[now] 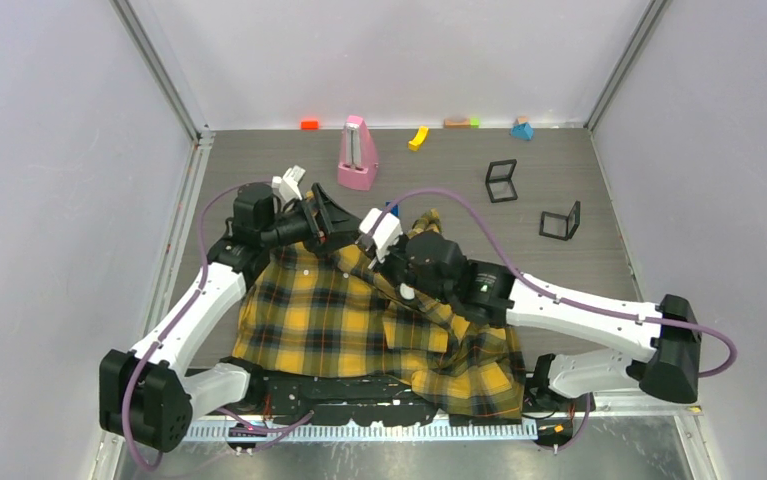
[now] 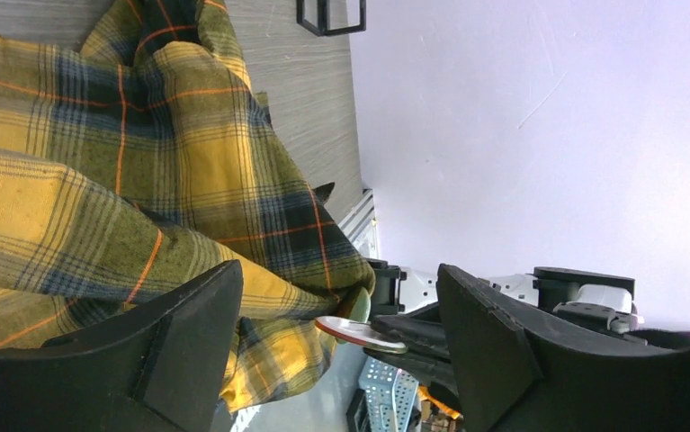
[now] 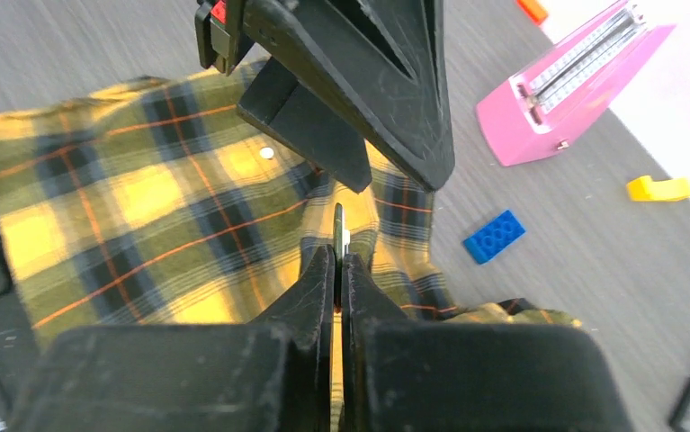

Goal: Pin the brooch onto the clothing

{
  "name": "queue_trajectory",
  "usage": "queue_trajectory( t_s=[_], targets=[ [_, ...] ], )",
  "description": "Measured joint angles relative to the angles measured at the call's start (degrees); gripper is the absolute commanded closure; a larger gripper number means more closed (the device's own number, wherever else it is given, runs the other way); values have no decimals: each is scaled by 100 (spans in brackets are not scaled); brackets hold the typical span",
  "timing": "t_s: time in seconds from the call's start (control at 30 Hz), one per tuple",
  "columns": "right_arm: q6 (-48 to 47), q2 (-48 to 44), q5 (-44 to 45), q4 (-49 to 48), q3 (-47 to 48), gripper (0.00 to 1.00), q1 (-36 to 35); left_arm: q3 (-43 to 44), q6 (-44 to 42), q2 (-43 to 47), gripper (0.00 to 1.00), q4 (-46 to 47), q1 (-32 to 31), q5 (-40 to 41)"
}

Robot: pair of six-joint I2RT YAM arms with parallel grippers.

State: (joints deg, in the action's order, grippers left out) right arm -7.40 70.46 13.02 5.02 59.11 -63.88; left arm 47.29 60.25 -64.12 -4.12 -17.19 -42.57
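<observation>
The yellow-and-black plaid shirt (image 1: pixel 329 310) lies crumpled at the near middle of the table. My right gripper (image 1: pixel 371 245) is shut on the brooch (image 3: pixel 339 236), a thin disc seen edge-on, and holds it in the air above the shirt (image 3: pixel 125 216). In the left wrist view the brooch (image 2: pixel 359 330) shows as a shiny disc with a red rim, clear of the fabric (image 2: pixel 98 162). My left gripper (image 1: pixel 327 222) is open, its fingers (image 2: pixel 170 342) spread either side of the brooch. A white shirt button (image 3: pixel 267 153) shows nearby.
A pink metronome-like object (image 1: pixel 357 155) stands behind the shirt. A blue brick (image 3: pixel 495 236) and a yellow piece (image 1: pixel 418 137) lie to its right. Two black square frames (image 1: pixel 501 180) (image 1: pixel 560 222) stand at the right rear. Small blocks line the back wall (image 1: pixel 522 129).
</observation>
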Motion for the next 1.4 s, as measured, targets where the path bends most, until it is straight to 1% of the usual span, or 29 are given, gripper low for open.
queue_trajectory(
  t_s=[0.07,0.1,0.17,0.27,0.3,0.47,0.67,0.77,0.8,1.03,1.1,1.13,1.17,1.2,1.23,1.27,1.3,1.37,1.4],
  targets=[
    [-339,168,341,-118,9,99,-205,-44,111,17,38,4,-22,13],
    [-501,240,498,-184,17,99,-286,-81,155,33,42,7,-37,17],
    [-800,376,798,-280,68,99,-426,-144,216,52,47,2,-70,33],
    [-1193,599,1209,-431,201,99,-603,-225,269,74,58,0,-116,39],
    [-1329,695,1349,-444,256,99,-669,-245,299,79,60,24,-120,44],
    [-1871,1056,1906,-636,341,99,-887,-308,341,118,61,44,-140,94],
    [-2280,1217,2275,-785,348,99,-994,-358,380,140,59,42,-144,149],
    [-2404,1222,2343,-804,348,99,-1019,-361,385,155,62,44,-144,168],
    [-2435,1222,2356,-804,348,99,-1027,-361,385,162,65,44,-146,168],
    [-2769,1331,2387,-800,348,99,-1121,-363,437,205,99,17,-151,282],
    [-2874,1375,2424,-800,348,97,-1167,-363,457,208,100,-4,-151,295],
    [-2903,1384,2455,-802,348,90,-1182,-363,479,210,100,-11,-151,297],
    [-2922,1388,2487,-802,348,77,-1196,-363,496,212,100,-11,-151,297],
    [-2935,1388,2527,-804,348,70,-1213,-363,511,221,100,-9,-151,302],
    [-2892,1388,2562,-807,345,58,-1233,-363,514,243,100,7,-153,310],
    [-2809,1384,2592,-813,332,51,-1248,-367,483,286,100,39,-157,352],
    [-2726,1357,2634,-820,313,33,-1259,-378,450,337,100,44,-162,385],
    [-2483,1200,2699,-804,216,25,-1261,-448,339,516,100,63,-160,492],
    [-2341,1064,2728,-772,146,24,-1261,-474,302,590,100,76,-160,538]
  ],
)
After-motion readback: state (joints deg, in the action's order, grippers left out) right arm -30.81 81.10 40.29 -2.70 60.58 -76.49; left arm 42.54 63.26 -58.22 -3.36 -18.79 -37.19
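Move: The brooch is in the closed tips of my right hand, about 1 cm ahead and 1 cm left of that hand's point. From my open left hand it lies roughly 3 cm right and 2 cm back, level with it. Some 20 cm below my left hand spreads the clothing, its middle about 14 cm back and 4 cm right. The blue brick is around 10 cm ahead and 7 cm right, the pink metronome about 19 cm ahead and 1 cm left. My right hand carries the brooch some 3 cm left and a little down into my left hand's gap, rolling about 35 degrees so its left side dips. My left hand eases about 2 cm down and back, half closes and waits, then pinches the brooch; only then does my right hand open and start to back off rightward. ##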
